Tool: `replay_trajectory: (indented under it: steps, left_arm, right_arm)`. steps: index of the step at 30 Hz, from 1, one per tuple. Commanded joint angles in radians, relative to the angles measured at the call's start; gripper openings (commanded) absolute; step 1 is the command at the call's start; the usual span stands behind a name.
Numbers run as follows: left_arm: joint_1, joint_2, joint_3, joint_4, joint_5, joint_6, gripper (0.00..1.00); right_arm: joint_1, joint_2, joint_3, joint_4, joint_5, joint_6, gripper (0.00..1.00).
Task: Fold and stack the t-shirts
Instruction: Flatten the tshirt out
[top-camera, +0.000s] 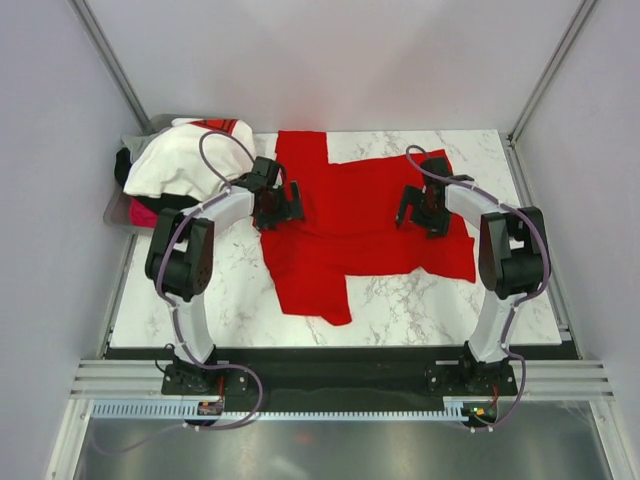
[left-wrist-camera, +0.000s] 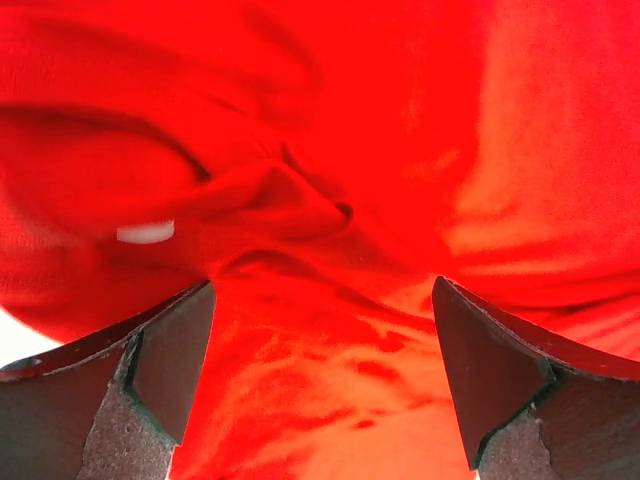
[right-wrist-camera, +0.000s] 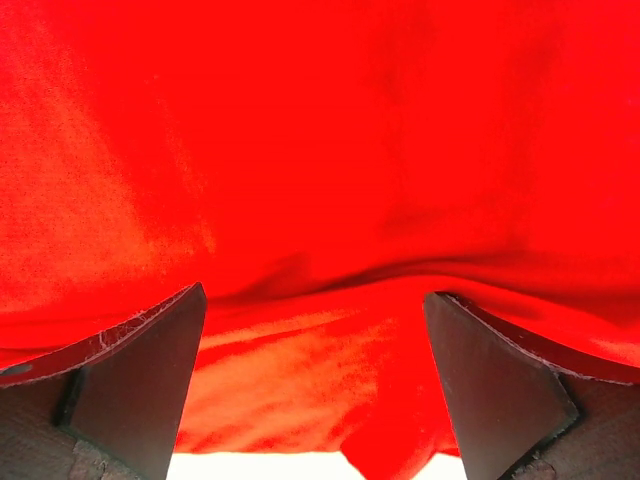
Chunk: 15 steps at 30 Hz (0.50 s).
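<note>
A bright red t-shirt (top-camera: 350, 225) lies spread and rumpled over the marble table (top-camera: 400, 300). My left gripper (top-camera: 278, 205) hovers low over the shirt's left side, jaws wide open. In the left wrist view the red cloth (left-wrist-camera: 330, 120) fills the picture, with a bunched fold and a small white label (left-wrist-camera: 145, 232); nothing is pinched in the left gripper (left-wrist-camera: 320, 380). My right gripper (top-camera: 420, 212) stands open over the shirt's right part. In the right wrist view the red cloth (right-wrist-camera: 320, 150) lies flat under the right gripper (right-wrist-camera: 315, 390), near a hem. A white t-shirt (top-camera: 185, 155), a black one (top-camera: 123, 165) and a pink one (top-camera: 145, 212) are piled at the back left.
The pile of shirts rests on a grey tray (top-camera: 113, 208) at the table's left edge. White walls and metal posts close in the back and sides. Bare marble (top-camera: 190, 310) shows in front of the red shirt and at the back right corner (top-camera: 470, 150).
</note>
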Motion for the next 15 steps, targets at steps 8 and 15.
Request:
replay_trajectory:
  steps: [8,15]
  left_arm:
    - [-0.046,-0.66,-0.284,-0.179,-0.075,-0.041,0.97]
    - [-0.144,-1.022,-0.627,-0.248,-0.006,-0.235,0.96]
  right_arm:
    - [-0.002,-0.505,-0.069,-0.108,0.004,-0.002,0.98]
    - [-0.042,-0.909,-0.524,-0.102,0.108,0.138,0.98]
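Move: Both open grippers are down at the red t-shirt, its middle about 17 cm to the left hand's right and level with it, some 2 cm lower; the near sleeve is about 23 cm back and 7 cm right of that hand, and the far sleeve about 17 cm ahead and 3 cm right. From the right hand, the shirt's middle is roughly 16 cm left and level, 2 cm lower, with the shirt's near right corner 13 cm back and 8 cm right. Both hands lift off the red t-shirt together with their fingers kept wide open, going nearly straight up at first, to some 16 cm, then sweeping back over the cloth as the rise ends. The left hand comes back about 16 cm and drifts slightly left, the right about 10 cm with a small drift right, and as they go the fingertips swing forward, by some 15 to 20 degrees on the left and about 25 on the right. ##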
